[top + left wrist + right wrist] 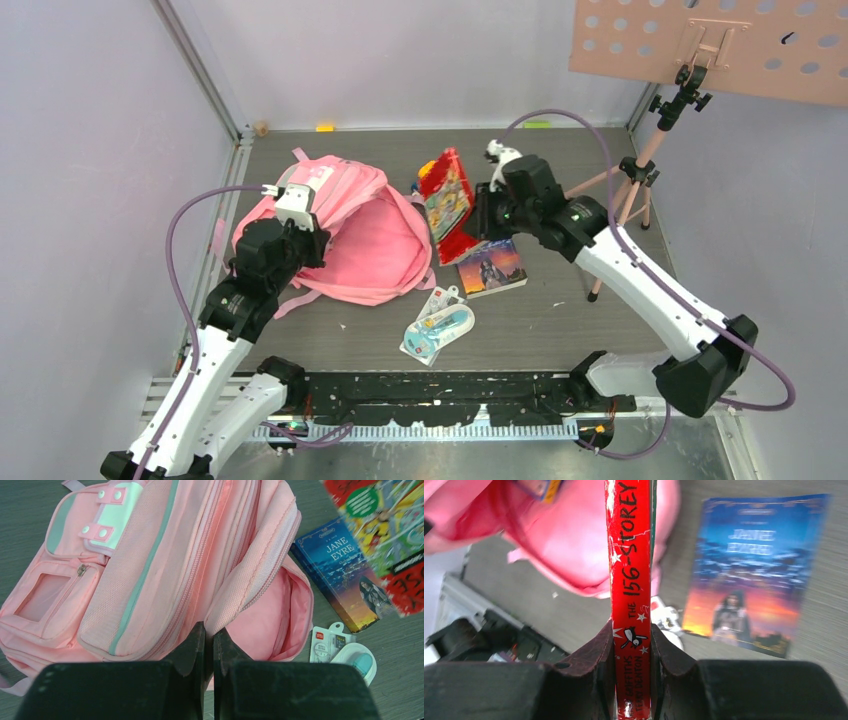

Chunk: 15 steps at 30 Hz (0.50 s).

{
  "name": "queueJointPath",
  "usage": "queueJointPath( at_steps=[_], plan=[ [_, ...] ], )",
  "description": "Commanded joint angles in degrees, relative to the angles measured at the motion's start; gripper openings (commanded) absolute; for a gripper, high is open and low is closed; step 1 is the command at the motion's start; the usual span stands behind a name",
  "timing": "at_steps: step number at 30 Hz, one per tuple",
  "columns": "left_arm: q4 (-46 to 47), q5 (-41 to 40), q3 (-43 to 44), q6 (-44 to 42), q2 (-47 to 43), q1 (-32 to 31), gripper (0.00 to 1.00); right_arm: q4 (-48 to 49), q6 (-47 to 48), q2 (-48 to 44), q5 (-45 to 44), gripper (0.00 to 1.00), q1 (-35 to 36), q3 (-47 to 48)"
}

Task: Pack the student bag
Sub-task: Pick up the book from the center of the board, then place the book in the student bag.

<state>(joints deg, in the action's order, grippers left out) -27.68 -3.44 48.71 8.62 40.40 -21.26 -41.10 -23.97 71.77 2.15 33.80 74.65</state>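
The pink student bag [370,240] lies on the table at the left, its main compartment gaping toward the right. My left gripper [210,630] is shut on the edge of the bag's opened flap [250,590] and holds it up. A red book [447,200] hangs upright just right of the bag's mouth. My right gripper [633,635] is shut on the book's spine [629,555], with the pink bag [569,535] behind it. In the top view the right gripper [478,215] is at the book's right edge.
A blue Jane Eyre book [492,268] lies flat on the table below the right gripper. A packaged stationery item [437,328] lies nearer the front edge. A tripod [630,190] carrying a peach pegboard [700,40] stands at the back right.
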Motion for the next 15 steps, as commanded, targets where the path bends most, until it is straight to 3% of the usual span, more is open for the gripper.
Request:
queueJointPath(
  at_steps=[1, 8, 15],
  plan=[
    [6.1, -0.1, 1.4, 0.4, -1.5, 0.0, 0.0, 6.0, -3.4, 3.4, 8.1, 0.01, 4.8, 2.4],
    [6.2, 0.0, 1.3, 0.5, -2.1, 0.0, 0.0, 19.3, -15.3, 6.6, 14.1, 0.0, 10.0, -3.3],
    [6.3, 0.2, 1.3, 0.6, -2.2, 0.0, 0.0, 30.3, -25.1, 12.6, 14.8, 0.0, 13.4, -6.1]
  ],
)
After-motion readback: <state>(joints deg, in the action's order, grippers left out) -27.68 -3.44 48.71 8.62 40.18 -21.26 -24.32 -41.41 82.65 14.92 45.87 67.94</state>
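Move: The backpack's open mouth, where the held red book is being taken, lies about 18 cm to the right hand's left, roughly level with it fore and aft and some 20 cm lower. About 23 cm below the hand, the Jane Eyre book lies 4 cm right and 2 cm ahead, the stationery packs about 6 cm left and 13 cm back. The mouth is some 9 cm right of the left hand, 3 cm ahead and 20 cm lower. Leftward at a brisk pace, the right hand carries the red book about 12 cm towards the backpack's mouth, sinking and drawing back some 5 cm each as it goes. The wrist turns some 25 degrees, swinging the fingers round to point more to the left, and they keep their pinch on the spine. The left hand stays put, still pinching the raised rim. ##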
